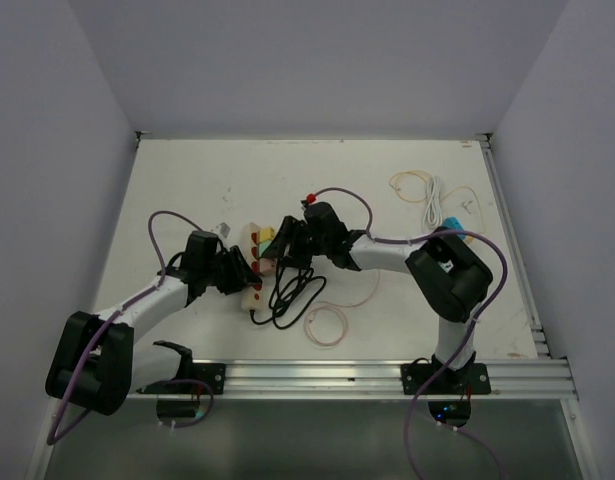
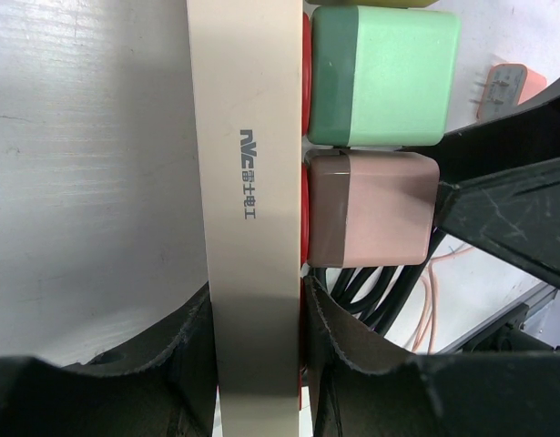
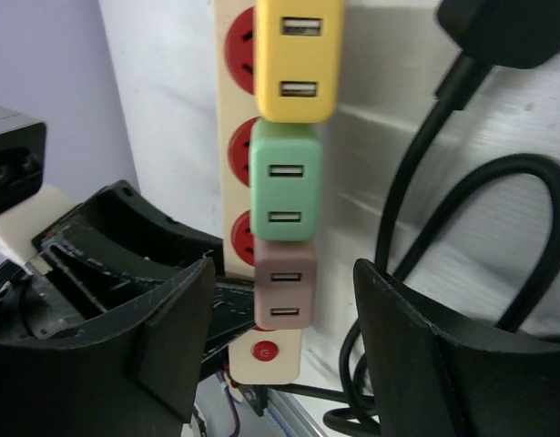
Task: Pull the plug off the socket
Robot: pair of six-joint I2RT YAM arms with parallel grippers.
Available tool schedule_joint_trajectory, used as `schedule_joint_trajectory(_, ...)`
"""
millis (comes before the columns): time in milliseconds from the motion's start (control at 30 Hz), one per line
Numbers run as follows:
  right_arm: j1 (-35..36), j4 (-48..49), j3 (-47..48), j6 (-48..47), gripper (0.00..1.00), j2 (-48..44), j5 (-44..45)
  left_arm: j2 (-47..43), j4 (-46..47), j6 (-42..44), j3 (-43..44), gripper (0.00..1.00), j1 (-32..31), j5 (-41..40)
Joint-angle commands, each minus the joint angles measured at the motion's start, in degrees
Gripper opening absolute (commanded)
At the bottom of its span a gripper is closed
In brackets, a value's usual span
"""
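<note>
A cream power strip [image 2: 248,182] with red sockets lies left of the table's middle [image 1: 253,262]. Plugged into it in a row are a yellow plug [image 3: 298,59], a green plug [image 3: 284,191] and a pinkish-brown plug [image 3: 281,282]. My left gripper [image 2: 257,364] is shut on the strip's switch end, one finger on each long side. Above the pinkish-brown plug my right gripper [image 3: 284,337] stands open, its fingers [image 3: 425,364] on either side of the plug and apart from it.
A black cable [image 1: 292,295] lies coiled just to the right of the strip. A beige wire loop [image 1: 325,325] sits nearer the front rail [image 1: 387,375]. A white cable [image 1: 432,205] and a blue object [image 1: 455,225] lie at the back right. A loose orange plug [image 2: 507,86] lies beyond the strip.
</note>
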Motion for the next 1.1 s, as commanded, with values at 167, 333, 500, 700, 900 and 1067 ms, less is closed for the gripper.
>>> schedule_joint_trajectory(167, 2.09, 6.48, 1.15, 2.67, 0.63, 1.29, -3.40, -1.49, 2.71, -0.12, 0.55, 0.00, -0.25, -0.67)
schedule_joint_trajectory(333, 2.62, 6.83, 0.36, 2.75, 0.56, 2.08, -3.31, -1.49, 2.89, -0.65, 0.63, 0.00, -0.25, -1.03)
schedule_joint_trajectory(500, 2.80, 7.28, 0.27, 2.75, 0.35, 2.69, -3.66, -1.49, 2.80, -1.09, 0.55, 0.00, -0.25, -1.38)
schedule_joint_trajectory(700, 2.27, 5.96, -0.34, 1.88, 0.00, 1.99, -3.92, -1.93, 0.70, -1.36, 0.90, 0.00, -0.16, -4.36)
schedule_joint_trajectory(900, -1.06, 8.15, -3.94, 2.23, 0.00, -0.82, -6.03, -1.23, -3.43, -1.18, 0.81, 0.00, 1.94, -8.14)
schedule_joint_trajectory(1067, -2.91, 8.42, -5.26, 1.79, 0.00, -3.02, -7.44, -0.97, -6.07, -1.35, 0.11, 0.00, 4.41, -10.60)
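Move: The pink plug to be pulled stands in the upended power strip, only about 2 cm back and 2 cm to the left of the open right fingers, 1 cm lower. The green plug is its neighbour, some 4 cm farther out than it, with the yellow plug about 7 cm beyond the pink one. The black cable coil lies about 8 cm back from the right hand and 3 cm to its right, some 7 cm down. From the left hand, already gripping the strip, the pink plug is about 3 cm ahead and 4 cm to the right, 1 cm above. The right fingers pinch the pink plug: the hand slips about 2 cm left and a bit less back, rises slightly, then sinks onto the plug and closes on its two sides. Keeping that grip, it starts tugging right, away from the strip, by about 1 cm. The left hand keeps the strip clamped, staying nearly in place as the pull builds. ##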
